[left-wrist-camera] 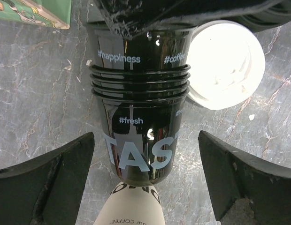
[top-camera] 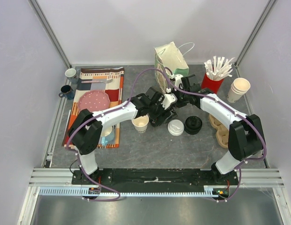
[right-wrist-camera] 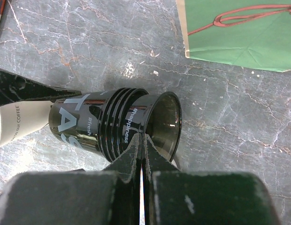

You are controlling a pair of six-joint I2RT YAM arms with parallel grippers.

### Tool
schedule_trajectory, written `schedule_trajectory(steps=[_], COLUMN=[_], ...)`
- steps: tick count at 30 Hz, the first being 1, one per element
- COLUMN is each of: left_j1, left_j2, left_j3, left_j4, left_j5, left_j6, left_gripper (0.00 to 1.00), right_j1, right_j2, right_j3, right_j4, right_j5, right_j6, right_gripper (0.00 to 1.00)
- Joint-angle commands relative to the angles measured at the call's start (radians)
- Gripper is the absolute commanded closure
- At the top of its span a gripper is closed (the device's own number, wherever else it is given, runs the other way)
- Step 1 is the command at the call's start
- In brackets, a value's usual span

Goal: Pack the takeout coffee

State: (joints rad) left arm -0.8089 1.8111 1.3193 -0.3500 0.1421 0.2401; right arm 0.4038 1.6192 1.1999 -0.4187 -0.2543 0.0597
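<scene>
A stack of glossy black lidless cups (right-wrist-camera: pixel 96 124) with white lettering hangs tilted above the table. My right gripper (right-wrist-camera: pixel 145 138) is shut on its top rim, one finger inside and one outside. My left gripper (left-wrist-camera: pixel 145 140) is open, a finger on each side of the stack's lower body (left-wrist-camera: pixel 138 154) without touching it. Under the black cups stands a pale paper coffee cup (top-camera: pixel 140 123), open-topped, also seen as a pale wall (left-wrist-camera: pixel 131 208). A white sip lid (top-camera: pixel 175 127) lies just right of it; I cannot tell whether a cup is under it.
A black lid (top-camera: pixel 193 124) sits beside the white one. Behind the grippers stands a green-and-cream paper bag (top-camera: pixel 171 61). At the right are a red holder of stirrers (top-camera: pixel 212 82), stacked paper cups (top-camera: pixel 238 89) and a cardboard cup carrier (top-camera: pixel 221 131). A placemat with a pink plate (top-camera: pixel 94 101) lies at the left.
</scene>
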Motion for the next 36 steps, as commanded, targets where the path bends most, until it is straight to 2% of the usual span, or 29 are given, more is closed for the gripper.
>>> schedule_trajectory(steps=[1, 15, 20, 26, 28, 31, 32, 36], left_j1=[-0.003, -0.024, -0.029, -0.032, -0.032, -0.033, -0.033, -0.035], left_j2=[0.04, 0.119, 0.148, 0.146, 0.148, 0.151, 0.151, 0.157], left_j3=[0.0, 0.021, 0.038, 0.037, 0.038, 0.04, 0.04, 0.038], left_j4=[0.003, -0.007, -0.015, -0.017, -0.017, -0.018, -0.017, -0.02], left_j5=[0.014, 0.039, 0.048, 0.068, 0.07, 0.07, 0.07, 0.07], left_j6=[0.059, 0.131, 0.136, 0.136, 0.139, 0.137, 0.139, 0.134], left_gripper=[0.02, 0.03, 0.09, 0.21, 0.26, 0.31, 0.32, 0.37], right_j1=[0.001, -0.036, -0.049, -0.077, -0.092, -0.109, -0.112, -0.132], right_j2=[-0.064, -0.062, -0.051, -0.051, -0.05, -0.05, -0.051, -0.05], right_j3=[-0.022, -0.037, -0.049, -0.086, -0.097, -0.111, -0.114, -0.125], right_j4=[0.038, 0.047, 0.055, 0.069, 0.073, 0.086, 0.092, 0.101], right_j5=[-0.016, -0.045, -0.065, -0.089, -0.109, -0.126, -0.134, -0.164], right_j6=[0.017, 0.031, 0.038, 0.061, 0.066, 0.078, 0.08, 0.091], right_gripper=[1.0, 1.0, 1.0, 0.99, 0.93, 0.77, 0.67, 0.57])
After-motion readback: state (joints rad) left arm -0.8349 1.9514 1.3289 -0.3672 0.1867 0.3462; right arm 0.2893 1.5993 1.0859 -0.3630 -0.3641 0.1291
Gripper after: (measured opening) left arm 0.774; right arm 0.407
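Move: Just past the left hand's open fingers lies the stack of black cups, its middle about 1 cm ahead, 3 cm right and 6 cm down. The white cup stands roughly 9 cm left and 5 cm back of that hand, the white lids some 6 cm right and 5 cm back, low on the table. From the shut right hand the stack's middle is about 5 cm back, 6 cm left and 9 cm below, while the paper bag stands some 9 cm ahead and 3 cm left. Lowering about 6 cm with its fingers wide, the left hand brings them down either side of the lying stack's base end, drifts back nearly 2 cm, and closes partway until they grip its sides. Meanwhile the right hand shifts some 3 cm right and 2 cm down above the stack's mouth, its fingers parting only late over the rim of the outermost cup; contact there can't be seen. ##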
